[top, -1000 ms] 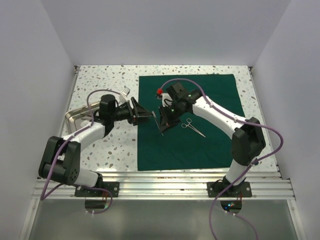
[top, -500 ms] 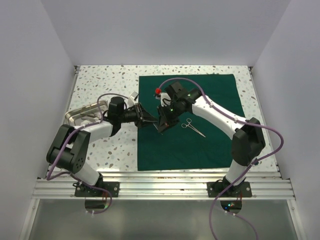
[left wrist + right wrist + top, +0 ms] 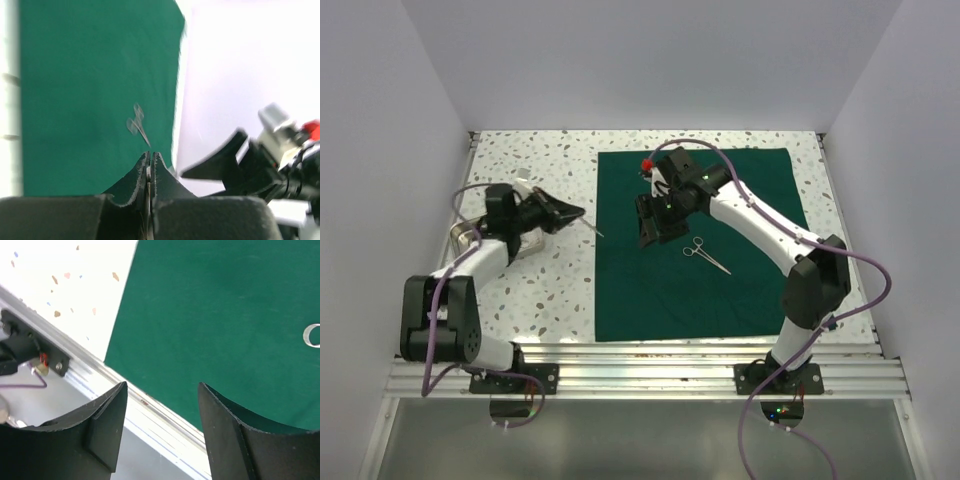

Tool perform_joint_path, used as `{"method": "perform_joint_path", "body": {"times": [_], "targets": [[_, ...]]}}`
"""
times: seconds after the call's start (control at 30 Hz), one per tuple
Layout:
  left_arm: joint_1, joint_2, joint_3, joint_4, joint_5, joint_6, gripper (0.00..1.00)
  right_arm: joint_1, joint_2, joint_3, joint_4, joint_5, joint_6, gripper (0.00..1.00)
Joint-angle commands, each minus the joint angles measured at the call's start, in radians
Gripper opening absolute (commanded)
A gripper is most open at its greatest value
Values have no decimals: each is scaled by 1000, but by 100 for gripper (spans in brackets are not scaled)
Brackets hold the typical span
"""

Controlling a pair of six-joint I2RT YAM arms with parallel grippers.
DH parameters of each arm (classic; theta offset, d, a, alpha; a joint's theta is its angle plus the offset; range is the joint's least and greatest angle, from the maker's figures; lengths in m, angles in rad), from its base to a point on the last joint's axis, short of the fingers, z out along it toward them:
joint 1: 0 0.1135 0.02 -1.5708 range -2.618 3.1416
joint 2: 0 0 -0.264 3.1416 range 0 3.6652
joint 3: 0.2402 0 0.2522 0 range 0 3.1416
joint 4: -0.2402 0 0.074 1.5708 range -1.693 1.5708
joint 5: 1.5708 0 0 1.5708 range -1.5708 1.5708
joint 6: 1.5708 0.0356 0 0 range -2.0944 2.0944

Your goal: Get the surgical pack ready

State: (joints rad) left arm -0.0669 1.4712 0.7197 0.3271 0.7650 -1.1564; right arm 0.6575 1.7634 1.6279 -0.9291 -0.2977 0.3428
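Note:
The surgical pack, a large dark green drape (image 3: pixel 720 280), lies flat on the right half of the table. It also shows in the left wrist view (image 3: pixel 90 85) and the right wrist view (image 3: pixel 225 310). My left gripper (image 3: pixel 576 212) is over the speckled table left of the drape, shut on a thin steel instrument (image 3: pixel 594 231) whose tip sticks out; the wrist view shows the steel strip (image 3: pixel 148 173) pinched between its fingers. My right gripper (image 3: pixel 652 232) hovers over the drape's left part, open and empty (image 3: pixel 162 390). Steel forceps (image 3: pixel 706 254) lie on the drape.
A shallow steel tray (image 3: pixel 463 237) sits at the left, mostly hidden by my left arm. The aluminium rail (image 3: pixel 640 352) runs along the near table edge. White walls close in the table on three sides.
My left gripper has pulled back to the left off the drape, with the thin steel instrument in it. My right gripper has drawn away a little toward the far side.

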Motion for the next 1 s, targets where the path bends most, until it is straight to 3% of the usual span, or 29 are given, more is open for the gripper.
{"method": "perform_joint_path", "body": {"times": [0.0, 0.17, 0.33, 0.7, 0.8, 0.9, 0.97], "targets": [[171, -110, 1, -233, -156, 129, 0, -45, 21, 30, -36, 39, 22, 62], [376, -155, 6, -417, -349, 178, 0, -68, 50, 56, -88, 72, -1, 63], [512, -131, -19, -421, -411, 140, 0, -84, 61, 56, -117, 98, -30, 64], [572, -35, -43, -359, -483, 15, 0, -139, 59, -20, -86, 100, -59, 64], [573, -23, -29, -355, -498, 4, 5, -142, 62, -31, -73, 107, -57, 64], [579, -2, -2, -353, -504, 3, 16, -147, 73, -39, -65, 111, -57, 64], [582, 12, 15, -358, -494, 10, 37, -148, 79, -39, -65, 124, -60, 64]]}}
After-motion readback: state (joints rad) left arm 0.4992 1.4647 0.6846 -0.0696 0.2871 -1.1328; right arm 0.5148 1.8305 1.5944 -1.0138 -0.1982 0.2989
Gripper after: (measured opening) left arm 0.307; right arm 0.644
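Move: The left hand holds the slim scalpel. The metal tray it is taken to lies about 24 cm to its left, some 3 cm farther out and 15 cm below; the white gauze pads in the tray's right half are some 19 cm left and 3 cm ahead of the hand. From the open, empty right hand, the scissors-like clamp lies about 16 cm to the right, 4 cm ahead and 17 cm below. Still shut on the scalpel, the left hand sweeps some 26 cm left to over the tray, sinking about 10 cm as it goes and turning roughly 50 degrees counter-clockwise while tipping farther down; only at the end do its fingers part, to about a third. The right hand, staying open, drifts about 7 cm right, down and a little forward towards the clamp. ##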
